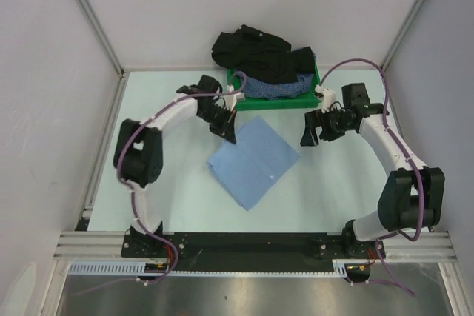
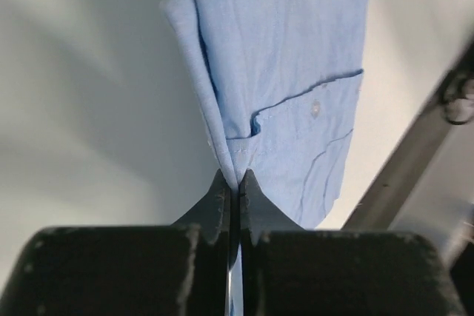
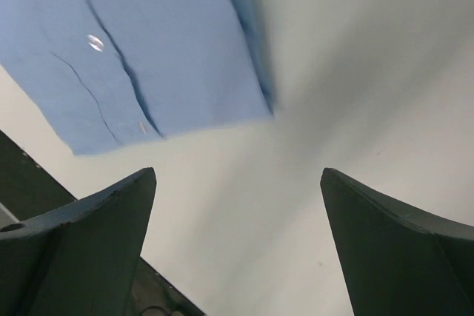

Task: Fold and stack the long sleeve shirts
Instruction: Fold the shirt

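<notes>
A light blue shirt (image 1: 253, 159) lies folded into a tilted rectangle in the middle of the table. My left gripper (image 1: 227, 133) is at the middle of its far left edge, shut on a pinch of the blue cloth (image 2: 281, 72), which bunches between the jaws (image 2: 235, 183). My right gripper (image 1: 312, 136) hovers just off the shirt's right corner, open and empty; in the right wrist view (image 3: 237, 183) the shirt's edge (image 3: 148, 57) lies ahead of the fingers. A black shirt (image 1: 255, 49) and a dark-blue checked shirt (image 1: 274, 88) are heaped at the back.
A green tray (image 1: 238, 101) at the table's far edge holds the checked and black shirts; the black one spills over its back rim. White walls and metal frame rails bound the table on three sides.
</notes>
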Motion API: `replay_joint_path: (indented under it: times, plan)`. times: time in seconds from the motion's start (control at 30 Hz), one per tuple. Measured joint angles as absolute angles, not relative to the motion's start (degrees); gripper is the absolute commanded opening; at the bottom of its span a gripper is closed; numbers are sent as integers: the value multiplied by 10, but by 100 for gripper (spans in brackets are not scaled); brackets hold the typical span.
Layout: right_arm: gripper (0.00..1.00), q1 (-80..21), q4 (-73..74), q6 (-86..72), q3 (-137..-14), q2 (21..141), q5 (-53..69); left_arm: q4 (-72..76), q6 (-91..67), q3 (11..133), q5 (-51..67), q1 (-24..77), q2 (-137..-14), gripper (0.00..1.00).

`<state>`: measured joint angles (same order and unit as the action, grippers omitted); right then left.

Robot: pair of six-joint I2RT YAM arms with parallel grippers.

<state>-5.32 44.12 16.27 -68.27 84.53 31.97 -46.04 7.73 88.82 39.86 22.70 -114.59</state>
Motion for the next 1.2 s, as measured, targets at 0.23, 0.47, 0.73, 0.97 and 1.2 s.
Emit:
replay_joint_path:
  times: [0.23,0.47,0.73,0.97,1.2]
  plan:
    - [100,10,394,39,-595,799,400,-563,139,990,155,256,-993,0]
    - [100,94,331,-105,-494,766,501,-576,130,976,-47,449,-990,0]
    - [100,145,286,-181,-384,781,536,-562,32,1077,-98,608,-1286,15]
    - [100,214,274,-246,-340,791,532,-562,2,1131,-23,623,-1298,71]
    - [100,159,179,-355,-294,798,527,-518,17,1035,185,562,-1103,82]
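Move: The left fingers hold the light-blue shirt's far-left edge, about 7 cm above the table. The middle of its near-right edge, where that edge is taken, lies some 12 cm to this hand's right and 11 cm back; the shirt's right corner is about 20 cm right and 4 back, and its near corner 5 right and 20 back. The green bin sits roughly 12 cm right and 16 ahead. From the right hand, the near-right edge is about 13 left, 13 back and 12 below. The shirt's far-left edge, still pinched, is swept up about 14 cm by the left hand, then right, back and down across the shirt to its near-right edge as the fingers tilt to near vertical; there they open and rise clear. The right hand, staying open, sinks and draws back about 8 cm each, rolling some 70 degrees clockwise. ##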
